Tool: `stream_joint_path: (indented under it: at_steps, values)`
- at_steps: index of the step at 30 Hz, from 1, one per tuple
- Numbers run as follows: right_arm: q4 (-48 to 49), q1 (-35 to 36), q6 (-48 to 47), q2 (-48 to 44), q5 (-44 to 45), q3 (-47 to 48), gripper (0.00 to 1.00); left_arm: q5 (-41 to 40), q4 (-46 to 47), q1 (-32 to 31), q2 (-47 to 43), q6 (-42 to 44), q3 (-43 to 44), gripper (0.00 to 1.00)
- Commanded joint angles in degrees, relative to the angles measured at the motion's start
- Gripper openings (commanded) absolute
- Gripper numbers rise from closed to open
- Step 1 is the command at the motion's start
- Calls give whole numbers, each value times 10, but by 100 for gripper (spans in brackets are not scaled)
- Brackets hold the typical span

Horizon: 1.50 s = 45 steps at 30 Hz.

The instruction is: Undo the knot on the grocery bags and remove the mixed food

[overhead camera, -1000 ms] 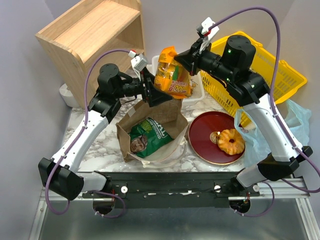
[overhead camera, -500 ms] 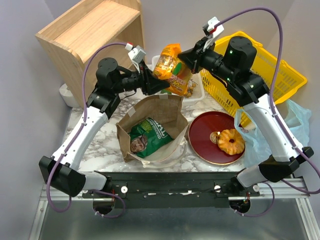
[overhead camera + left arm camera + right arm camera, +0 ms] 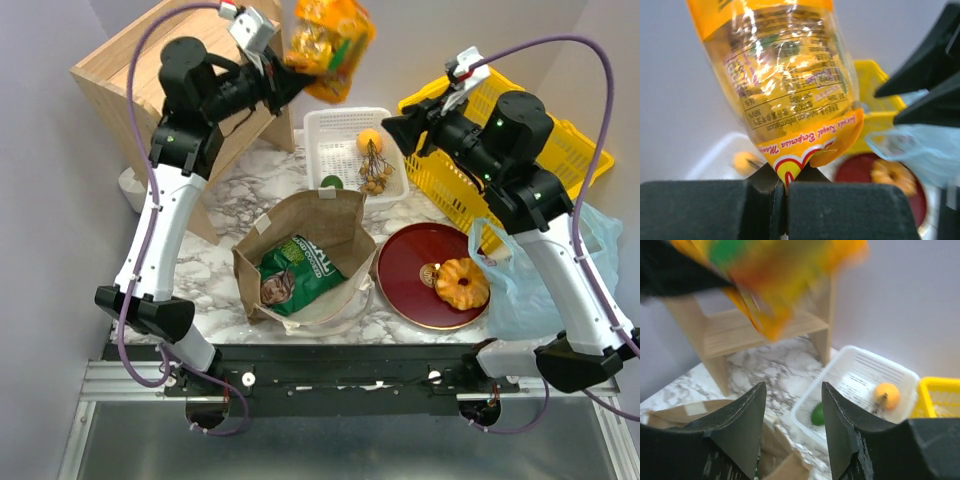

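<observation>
My left gripper (image 3: 287,78) is shut on the bottom corner of the orange snack packet (image 3: 328,33), holding it high up, to the right of the wooden shelf; in the left wrist view the packet (image 3: 790,75) rises from the closed jaws of that gripper (image 3: 782,187). My right gripper (image 3: 396,127) stands open and empty over the white tray (image 3: 325,130); the right wrist view shows nothing in the gap of the gripper (image 3: 793,390). The brown paper bag (image 3: 335,222) holds a green packet (image 3: 298,272). The light blue plastic bag (image 3: 560,275) lies at the right; I cannot make out its knot.
The white tray holds an orange fruit (image 3: 369,140), a green fruit (image 3: 332,182) and a brown bunch (image 3: 376,176). A ring pastry (image 3: 462,283) sits on the red plate (image 3: 410,262). A yellow basket (image 3: 565,150) stands back right, a wooden shelf (image 3: 175,55) back left.
The left gripper closed on the orange packet and carried it up and to the back left. The right gripper let go of it, opened and drew back to the right.
</observation>
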Motion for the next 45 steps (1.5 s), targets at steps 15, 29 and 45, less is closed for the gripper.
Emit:
stream_joint_path:
  at_steps: [15,29,45]
  values:
    - [-51,-66,-8,-76,38,-112,57,-704,169,-127,135,697,223,0]
    - [-40,-80,-8,-95,31,-168,57,-808,259,-131,182,936,265,0]
    - [-31,-91,-8,-93,6,-208,59,-900,149,-22,177,1005,245,0]
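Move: My left hand already holds the orange snack packet. The wooden shelf's top board lies about 23 cm to its left and 10 cm ahead, roughly at its own height. The white tray is some 22 cm ahead and 16 cm to the right, 49 cm below; the paper bag stands straight below, about 42 cm down and 15 cm back. From my empty right hand the shelf top is about 44 cm left and 13 cm ahead, about level. My left hand keeps its pinch on the packet's end and swings it left over the shelf top, rising about 11 cm, pushing forward with a dip, then sweeping on left and up again: 20 cm left overall. The wrist turns some 85 degrees counter-clockwise and rolls, fingers ending forward and tilted up. My right hand, still half open, drops about 12 cm and eases right, away from the packet. ##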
